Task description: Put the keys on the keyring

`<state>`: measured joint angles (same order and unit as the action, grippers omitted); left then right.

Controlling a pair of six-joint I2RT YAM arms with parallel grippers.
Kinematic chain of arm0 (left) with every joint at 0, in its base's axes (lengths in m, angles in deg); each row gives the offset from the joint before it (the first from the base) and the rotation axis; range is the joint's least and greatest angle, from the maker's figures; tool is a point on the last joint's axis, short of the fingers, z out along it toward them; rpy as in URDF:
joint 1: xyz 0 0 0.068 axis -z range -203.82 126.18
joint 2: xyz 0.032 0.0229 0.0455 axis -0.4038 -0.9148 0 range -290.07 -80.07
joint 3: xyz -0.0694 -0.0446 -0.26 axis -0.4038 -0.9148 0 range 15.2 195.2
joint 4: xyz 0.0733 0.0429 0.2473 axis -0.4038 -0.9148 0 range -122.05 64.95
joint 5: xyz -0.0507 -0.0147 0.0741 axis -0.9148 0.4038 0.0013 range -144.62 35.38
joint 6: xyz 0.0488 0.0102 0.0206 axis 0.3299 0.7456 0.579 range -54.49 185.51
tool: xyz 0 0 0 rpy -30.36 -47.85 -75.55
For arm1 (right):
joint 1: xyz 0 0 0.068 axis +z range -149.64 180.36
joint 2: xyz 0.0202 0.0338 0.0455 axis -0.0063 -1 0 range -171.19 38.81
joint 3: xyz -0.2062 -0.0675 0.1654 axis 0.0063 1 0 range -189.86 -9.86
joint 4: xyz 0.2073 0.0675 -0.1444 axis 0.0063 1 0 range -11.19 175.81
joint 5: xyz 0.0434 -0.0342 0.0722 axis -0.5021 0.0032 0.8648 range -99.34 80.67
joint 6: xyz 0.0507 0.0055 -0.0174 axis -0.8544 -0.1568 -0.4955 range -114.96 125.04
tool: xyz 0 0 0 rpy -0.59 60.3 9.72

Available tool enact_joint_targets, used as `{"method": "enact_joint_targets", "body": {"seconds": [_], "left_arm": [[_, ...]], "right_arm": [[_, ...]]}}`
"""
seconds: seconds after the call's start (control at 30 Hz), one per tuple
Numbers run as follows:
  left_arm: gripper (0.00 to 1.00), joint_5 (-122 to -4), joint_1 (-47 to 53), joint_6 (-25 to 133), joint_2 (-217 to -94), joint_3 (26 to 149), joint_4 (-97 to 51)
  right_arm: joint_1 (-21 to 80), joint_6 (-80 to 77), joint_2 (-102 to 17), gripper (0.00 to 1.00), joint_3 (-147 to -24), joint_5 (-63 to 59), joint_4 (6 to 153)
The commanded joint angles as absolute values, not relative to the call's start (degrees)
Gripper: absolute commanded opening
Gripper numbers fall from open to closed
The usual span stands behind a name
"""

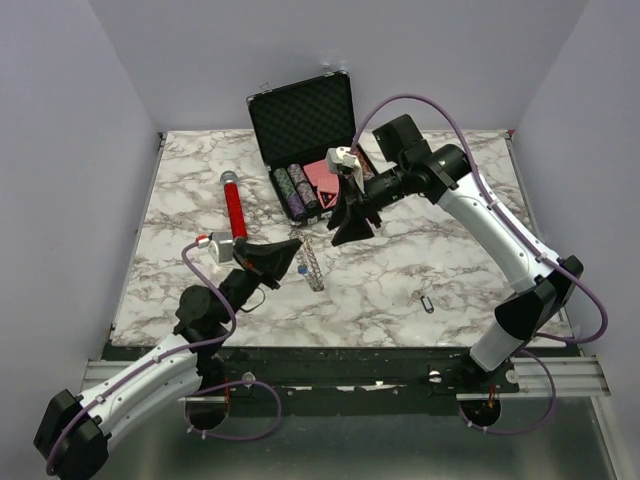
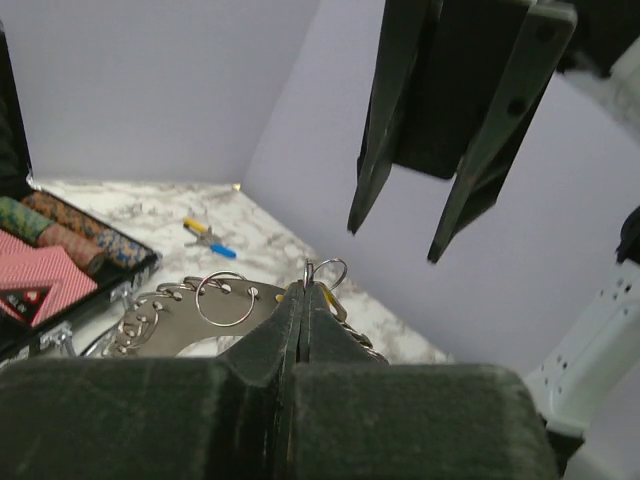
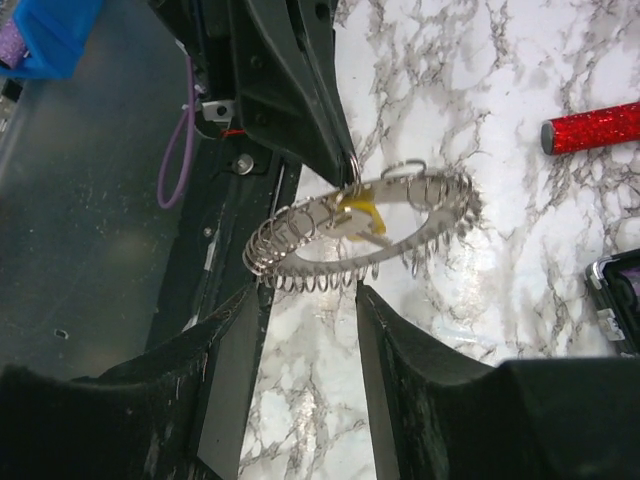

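Observation:
The keyring [image 1: 312,262] is a flat silver ring fringed with many small rings. It hangs tilted above the table in the right wrist view [image 3: 300,222] and shows in the left wrist view [image 2: 170,315]. My left gripper [image 1: 290,262] is shut on a small ring at its rim, beside a yellow tag [image 3: 360,212]. My right gripper [image 3: 305,290] is open and empty, just above the keyring; it also shows in the top view [image 1: 350,228]. A black-tagged key [image 1: 427,301] lies on the table at the right. Yellow- and blue-tagged keys [image 2: 208,238] lie further back.
An open black case [image 1: 305,130] with poker chips and red cards stands at the back middle. A red glitter stick [image 1: 234,207] lies left of it. The table's near edge and dark rail run below the keyring [image 3: 230,200].

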<state>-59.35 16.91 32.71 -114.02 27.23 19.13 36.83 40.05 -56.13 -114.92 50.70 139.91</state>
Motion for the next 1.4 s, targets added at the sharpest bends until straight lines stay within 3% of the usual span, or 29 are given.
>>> {"method": "enact_joint_targets", "body": {"seconds": [0.0, 0.3, 1.37], "left_arm": [[0.0, -52.15, 17.05, 26.57, -117.41, 27.23, 36.29], [0.0, -54.62, 17.32, 29.99, -123.31, 30.31, 40.7], [0.0, -47.06, 21.18, 38.0, -121.91, 33.74, 33.05]], "right_arm": [[37.01, 40.46, -56.99, 0.53, -118.14, 47.36, 138.4], [37.8, 43.54, -60.68, 0.55, -127.02, 43.4, 139.1], [42.37, 42.4, -59.98, 0.54, -126.49, 40.94, 137.43]]}}
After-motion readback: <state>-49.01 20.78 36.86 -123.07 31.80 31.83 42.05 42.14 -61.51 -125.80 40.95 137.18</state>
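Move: The small ring stands up from the left fingertips, which still pinch it, about 1 cm ahead of, right of and above the left hand point. From the right hand it is about 5 cm left, 2 cm lower, and neither ahead nor back. From that hand, the yellow key is some 4 cm left and 5 cm down, level fore and aft; the keyring's middle is about 4 cm left, 7 cm down and 1 cm back. The small ring, still pinched in the shut left fingers, is lifted about 5 cm and carried slightly forward. The right hand, fingers staying half open, first goes forward and up about 3 cm each, then some 2–3 cm left towards the ring while sinking slightly, rolling roughly 10 degrees, and ends with its fingertips either side of the ring's line. Contact can't be seen. ##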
